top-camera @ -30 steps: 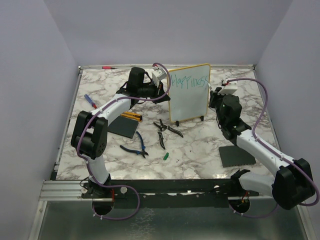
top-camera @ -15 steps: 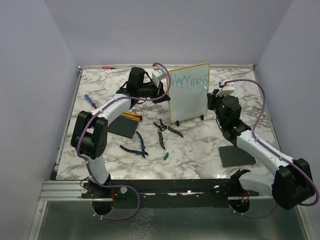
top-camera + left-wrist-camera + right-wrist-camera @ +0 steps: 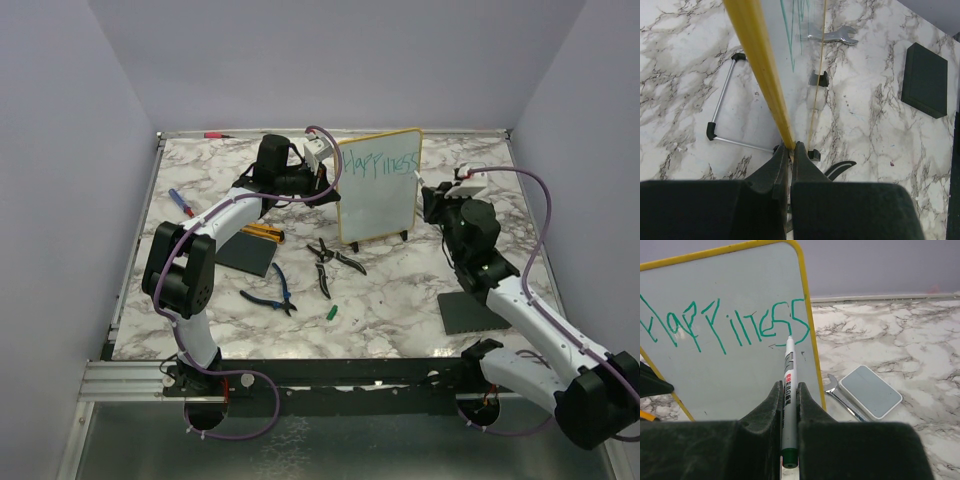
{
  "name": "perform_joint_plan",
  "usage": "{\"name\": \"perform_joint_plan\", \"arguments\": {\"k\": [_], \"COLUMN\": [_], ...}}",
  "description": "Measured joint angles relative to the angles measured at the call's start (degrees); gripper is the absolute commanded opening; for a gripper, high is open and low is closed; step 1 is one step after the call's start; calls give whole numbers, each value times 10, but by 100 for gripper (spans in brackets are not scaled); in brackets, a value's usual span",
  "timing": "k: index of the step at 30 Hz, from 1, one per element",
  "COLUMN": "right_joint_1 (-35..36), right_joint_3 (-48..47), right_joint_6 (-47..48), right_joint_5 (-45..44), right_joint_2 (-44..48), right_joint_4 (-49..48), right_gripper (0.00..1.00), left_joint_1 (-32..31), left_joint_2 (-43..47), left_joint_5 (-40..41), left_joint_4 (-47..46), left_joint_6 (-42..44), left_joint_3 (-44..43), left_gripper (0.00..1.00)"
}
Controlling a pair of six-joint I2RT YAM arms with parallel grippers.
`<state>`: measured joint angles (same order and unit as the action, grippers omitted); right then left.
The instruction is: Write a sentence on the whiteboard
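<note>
The whiteboard (image 3: 378, 200) stands upright at mid-table, white with a thin yellow rim. On it is the sentence (image 3: 725, 325), for now the one teal-green word "Happiness" in a single line near the top. My left gripper (image 3: 791, 146) is shut on the whiteboard's yellow left rim (image 3: 760, 65) and holds it from the left side. My right gripper (image 3: 788, 385) is shut on a white marker (image 3: 789, 365) with a green end. The marker's tip points at the board just below the last letter; I cannot tell whether it touches. In the top view the right gripper (image 3: 432, 200) is at the board's right edge.
Black cutters (image 3: 330, 262), blue-handled pliers (image 3: 270, 290) and a green cap (image 3: 331, 312) lie in front of the board. Dark grey pads lie at the left (image 3: 245, 252) and right (image 3: 472, 312). A wrench (image 3: 842, 397) and a small white box (image 3: 871, 391) lie behind the board's right side.
My right wrist has shifted to the right, with the marker still near the word's end. The writing, the board and the left arm look the same.
</note>
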<state>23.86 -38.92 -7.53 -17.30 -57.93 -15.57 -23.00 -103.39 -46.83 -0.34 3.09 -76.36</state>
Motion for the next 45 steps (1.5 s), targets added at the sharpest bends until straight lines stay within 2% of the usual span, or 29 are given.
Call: {"name": "perform_joint_plan", "arguments": {"k": [6, 13, 20, 26, 36, 45], "right_joint_1": [0, 0, 17, 46, 86, 91], "right_joint_3": [0, 0, 0, -1, -19, -29], "right_joint_6": [-17, -56, -107, -120, -120, -119], "right_joint_5": [9, 89, 176, 210, 201, 151], "right_joint_2": [23, 27, 14, -32, -91, -117], "right_joint_4": [32, 58, 40, 18, -7, -27], "right_gripper": [1, 1, 1, 1, 1, 1], "left_joint_1": [0, 0, 0, 0, 0, 0], "left_joint_2": [0, 0, 0, 0, 0, 0], "left_joint_5": [0, 0, 0, 0, 0, 0], "left_joint_4": [0, -2, -2, -1, -1, -1], "left_joint_6": [2, 6, 9, 10, 11, 13], "left_joint_3": [2, 3, 4, 4, 4, 4], "left_gripper": [0, 0, 0, 0, 0, 0]}}
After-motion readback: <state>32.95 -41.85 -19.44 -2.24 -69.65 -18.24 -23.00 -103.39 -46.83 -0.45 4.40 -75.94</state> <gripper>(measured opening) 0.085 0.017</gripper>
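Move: From the right gripper, which holds the marker, the blank patch of whiteboard under the H lies about 17 cm left, 5 cm ahead and 6 cm lower. The H stands some 6 cm above that patch and slightly farther out. The last s is roughly 9 cm straight ahead, 2 cm left; the left gripper's tips are 20 cm left, 4 cm ahead, 5 cm down. From the left gripper the patch is 3 cm right, nearly level. Carry the marker about 12 cm left beneath the word Happiness to the whiteboard's lower-left area, first drawing back and sinking some 4 cm, then easing forward a little at the end. Meanwhile swing the right wrist some 25 degrees counter-clockwise, tipping the marker slightly down, its left side rising. Keep the marker gripped, and keep the left fingers pinching the board's left edge. ##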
